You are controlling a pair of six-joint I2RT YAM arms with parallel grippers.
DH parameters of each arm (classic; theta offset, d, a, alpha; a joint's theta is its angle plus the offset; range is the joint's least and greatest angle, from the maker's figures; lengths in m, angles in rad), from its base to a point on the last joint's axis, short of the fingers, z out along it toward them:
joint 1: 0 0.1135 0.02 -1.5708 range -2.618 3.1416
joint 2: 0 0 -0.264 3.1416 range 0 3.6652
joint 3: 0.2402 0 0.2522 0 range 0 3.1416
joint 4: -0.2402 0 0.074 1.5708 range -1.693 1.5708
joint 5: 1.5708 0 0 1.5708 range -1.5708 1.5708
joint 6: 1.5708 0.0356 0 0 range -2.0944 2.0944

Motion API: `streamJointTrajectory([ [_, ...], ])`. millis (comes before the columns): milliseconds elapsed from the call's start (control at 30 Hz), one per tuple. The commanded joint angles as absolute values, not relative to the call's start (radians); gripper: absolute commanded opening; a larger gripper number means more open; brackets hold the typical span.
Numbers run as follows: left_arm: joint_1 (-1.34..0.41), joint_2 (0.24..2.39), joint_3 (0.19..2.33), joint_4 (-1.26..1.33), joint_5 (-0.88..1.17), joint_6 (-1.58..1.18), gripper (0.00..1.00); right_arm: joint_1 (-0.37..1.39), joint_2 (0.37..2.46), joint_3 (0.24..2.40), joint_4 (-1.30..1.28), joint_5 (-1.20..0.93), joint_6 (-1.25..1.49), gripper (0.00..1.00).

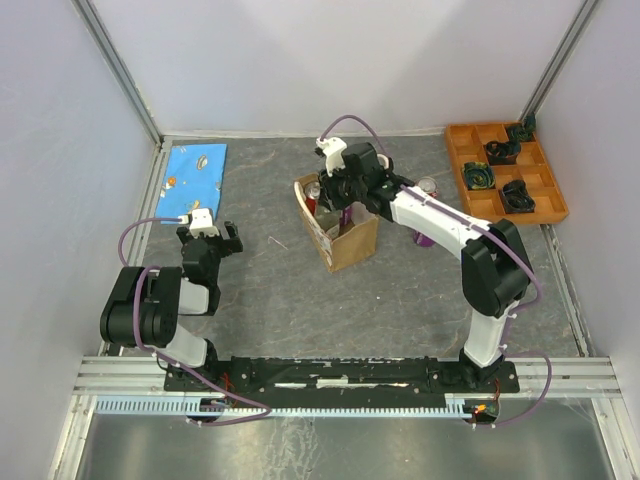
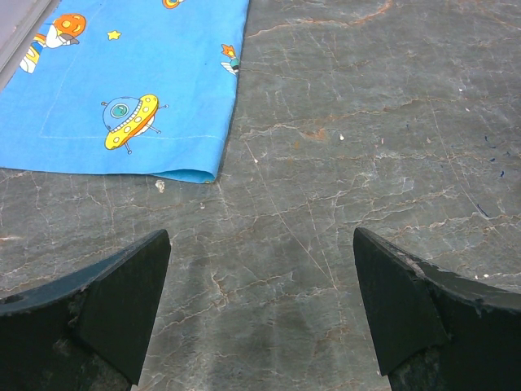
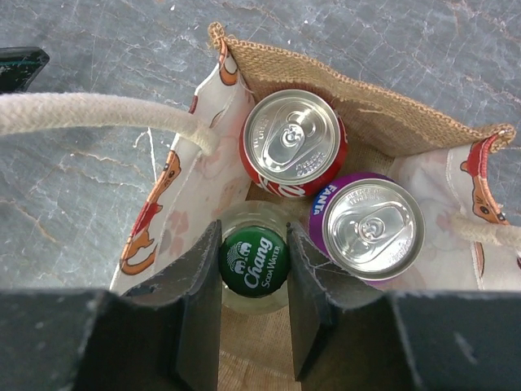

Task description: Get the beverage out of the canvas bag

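Observation:
The canvas bag [image 3: 366, 110] stands open below my right wrist, tan outside with a pale printed lining and a cream handle [image 3: 98, 114]. Inside it stand a red cola can [image 3: 291, 140], a purple Fanta can [image 3: 372, 228] and a beverage bottle with a green Chang soda water cap [image 3: 255, 259]. My right gripper [image 3: 255, 244] reaches down into the bag, and both its fingers press the sides of that cap. In the top view the bag [image 1: 352, 242] sits mid-table under the right wrist. My left gripper [image 2: 260, 244] hovers open over bare table, far left of the bag.
A blue cartoon-print cloth [image 1: 195, 173] lies at the back left, its corner [image 2: 146, 90] just ahead of the left gripper. An orange compartment tray [image 1: 548, 195] with dark parts sits at the back right. Another can [image 1: 428, 187] stands beside the right forearm.

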State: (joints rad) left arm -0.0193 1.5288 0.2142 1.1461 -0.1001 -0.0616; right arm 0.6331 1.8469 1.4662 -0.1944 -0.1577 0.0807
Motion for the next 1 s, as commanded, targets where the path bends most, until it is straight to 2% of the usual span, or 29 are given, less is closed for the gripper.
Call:
streamJointTrajectory([
  [0,-0.023,1.519,0.234,1.180,-0.110,-0.018,0.99,0.639,1.755,1.610,-0.120,-0.194,0.116,0.00],
  [367,-0.023,1.519,0.234,1.180,-0.112,-0.018,0.99,0.653,1.560,1.649,-0.043,-0.062,0.022,0.00],
  [667,-0.023,1.519,0.234,1.179,-0.112,-0.018,0.99,0.653,1.388,1.521,0.157,0.342,-0.201,0.00],
  [800,-0.023,1.519,0.234,1.180,-0.112,-0.018,0.99,0.651,1.399,1.512,0.193,0.530,-0.294,0.00],
  [967,-0.023,1.520,0.235,1.179,-0.112,-0.018,0.99,0.628,1.430,1.497,0.236,0.647,-0.349,0.00],
])
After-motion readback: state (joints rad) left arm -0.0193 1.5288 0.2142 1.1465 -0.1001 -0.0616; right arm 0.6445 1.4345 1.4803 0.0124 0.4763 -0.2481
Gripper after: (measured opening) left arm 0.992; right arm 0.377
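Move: The right hand already has the bottle by its neck inside the bag. The place to take it is the table by the cans already unloaded: the loose red can is some 21 cm to the right, 4 cm ahead and 12 cm lower, and the loose purple can stands about 7 cm nearer the base. Still bagged, another red can is 5 cm ahead and 3 cm left of the hand. From the left hand, the loose red can is roughly 50 cm right, 8 cm ahead. Keeping its pinch on the bottle's neck below the green cap, the right hand draws the bottle almost straight up out of the bag, about 26 cm in all. In the later part it swings some 13 cm right over the bag's right side. Meanwhile the wrist tips the fingers up some 40 degrees and turns clockwise roughly 30. ##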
